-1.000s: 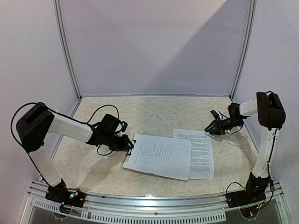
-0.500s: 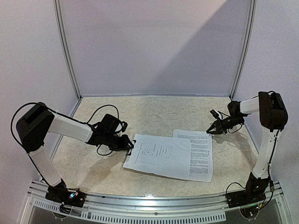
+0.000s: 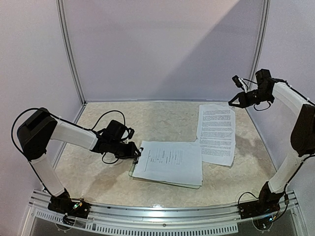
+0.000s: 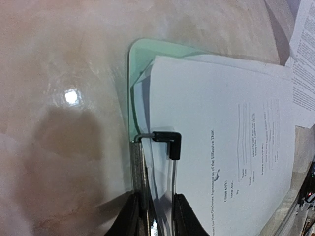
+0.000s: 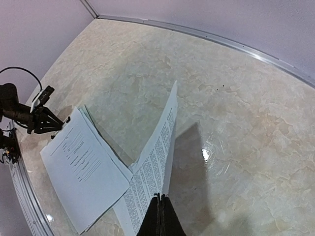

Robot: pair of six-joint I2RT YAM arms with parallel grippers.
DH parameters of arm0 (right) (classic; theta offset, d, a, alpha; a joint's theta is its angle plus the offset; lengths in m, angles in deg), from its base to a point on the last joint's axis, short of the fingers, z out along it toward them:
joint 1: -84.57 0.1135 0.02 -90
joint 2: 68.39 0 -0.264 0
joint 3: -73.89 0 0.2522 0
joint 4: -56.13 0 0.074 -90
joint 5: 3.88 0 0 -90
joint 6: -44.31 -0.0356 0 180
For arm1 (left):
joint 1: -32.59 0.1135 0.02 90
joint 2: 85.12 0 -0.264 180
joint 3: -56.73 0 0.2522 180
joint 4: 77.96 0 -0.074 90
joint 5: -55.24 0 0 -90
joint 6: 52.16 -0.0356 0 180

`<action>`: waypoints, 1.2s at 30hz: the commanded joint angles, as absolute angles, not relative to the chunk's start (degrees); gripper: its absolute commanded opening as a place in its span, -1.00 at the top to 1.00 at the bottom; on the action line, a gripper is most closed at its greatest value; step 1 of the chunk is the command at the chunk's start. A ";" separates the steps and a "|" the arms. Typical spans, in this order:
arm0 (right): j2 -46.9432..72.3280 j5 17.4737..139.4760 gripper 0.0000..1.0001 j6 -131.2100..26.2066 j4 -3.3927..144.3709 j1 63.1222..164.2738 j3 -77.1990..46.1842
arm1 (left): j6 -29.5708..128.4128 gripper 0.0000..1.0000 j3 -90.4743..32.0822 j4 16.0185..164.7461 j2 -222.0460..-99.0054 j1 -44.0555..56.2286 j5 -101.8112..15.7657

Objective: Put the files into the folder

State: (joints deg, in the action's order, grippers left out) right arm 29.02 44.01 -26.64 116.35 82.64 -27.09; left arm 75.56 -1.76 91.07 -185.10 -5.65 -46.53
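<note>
The mint-green folder (image 4: 140, 54) lies flat on the table with a stack of files (image 3: 170, 162) on it. My left gripper (image 4: 153, 201) is shut on the folder's black metal clip (image 4: 170, 142) at the folder's left short edge. High at the back right, my right gripper (image 3: 235, 102) is shut on the top corner of one printed sheet (image 3: 216, 132). That sheet hangs from it, its lower end trailing next to the stack. In the right wrist view the sheet (image 5: 155, 162) runs down from my shut right gripper (image 5: 161, 196) toward the stack (image 5: 83, 167).
Black cables (image 3: 106, 118) loop on the table behind my left arm. Pale enclosure walls with metal posts (image 3: 71, 54) close in the sides and back. A metal rail (image 3: 162, 216) runs along the near edge.
The right gripper has shut on the loose sheet's corner and risen toward the back right, drawing the sheet up and off the stack. The left arm has not moved.
</note>
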 commanded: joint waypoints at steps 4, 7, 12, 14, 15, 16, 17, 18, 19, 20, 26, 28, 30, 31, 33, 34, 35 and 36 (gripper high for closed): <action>19.50 43.52 1.00 -19.34 130.56 82.99 -32.77 | 75.30 1.00 -0.75 83.47 -187.32 -6.17 -46.08; 15.44 40.15 1.00 -16.63 134.96 83.72 -34.21 | 75.39 1.00 -0.80 83.36 -186.87 -6.17 -45.68; 10.64 37.19 1.00 -12.17 139.81 87.38 -33.01 | 75.53 1.00 -0.80 83.69 -186.73 -6.28 -45.32; 9.34 35.41 1.00 -11.10 142.25 87.77 -34.20 | 75.67 1.00 -0.80 83.89 -186.88 -6.34 -45.36; 9.05 34.27 1.00 -10.78 143.18 87.86 -35.17 | 75.68 1.00 -0.80 83.93 -186.96 -6.35 -45.37; 8.73 33.01 1.00 -10.10 145.08 87.94 -36.06 | 75.57 1.00 -0.80 83.98 -187.12 -6.35 -45.29; 8.55 31.63 1.00 -9.50 146.32 88.07 -36.71 | 75.62 1.00 -0.72 84.05 -187.16 -6.35 -45.28; 8.31 30.17 1.00 -8.52 147.39 88.19 -37.17 | 75.65 1.00 -0.56 84.19 -187.11 -6.35 -45.28; 8.20 28.78 1.00 -8.01 148.09 88.48 -37.38 | 75.74 1.00 -0.42 84.23 -187.11 -6.43 -45.25; 8.09 27.52 1.00 -7.79 148.51 89.13 -37.61 | 75.84 1.00 -0.25 84.37 -187.02 -6.44 -45.29; 10.41 24.73 1.00 -6.49 151.57 94.51 -37.66 | 75.99 1.00 0.34 84.55 -186.64 -6.44 -44.78; 10.49 24.89 1.00 -6.66 151.59 97.76 -34.91 | 76.01 1.00 0.27 84.63 -186.86 -6.44 -44.54; 9.79 25.15 1.00 -6.66 151.62 100.63 -32.78 | 75.99 1.00 -0.14 84.63 -187.43 -6.44 -44.46; 9.33 24.71 1.00 -6.78 151.62 101.18 -32.17 | 76.08 1.00 -0.30 84.59 -187.67 -6.44 -44.36; 8.18 23.11 1.00 -7.07 151.60 101.36 -31.21 | 76.15 1.00 -0.44 84.54 -188.14 -6.45 -44.28; 7.60 22.31 1.00 -7.18 151.61 101.31 -30.77 | 76.23 1.00 -0.44 84.50 -188.38 -6.44 -44.27; 6.72 21.44 1.00 -7.36 151.62 101.39 -30.24 | 76.20 1.00 -0.44 84.43 -188.59 -6.44 -44.28; 5.72 20.62 1.00 -7.65 151.56 101.48 -29.59 | 76.21 1.00 -0.44 84.27 -188.73 -6.44 -44.15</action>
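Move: The folder, with sheets already on it, has its middle some 18 cm back, 25 cm left and 22 cm below the right hand. That hand already pinches the files by a corner, and they hang with their middle about 9 cm back, 7 cm left and 11 cm below it. From the left hand, which holds the folder's clip end, the folder's middle is roughly 5 cm back, 12 cm right and 1 cm below. The right hand carries the pinched files back about 20 cm, rising, then left towards above the folder, turning counter-clockwise. ##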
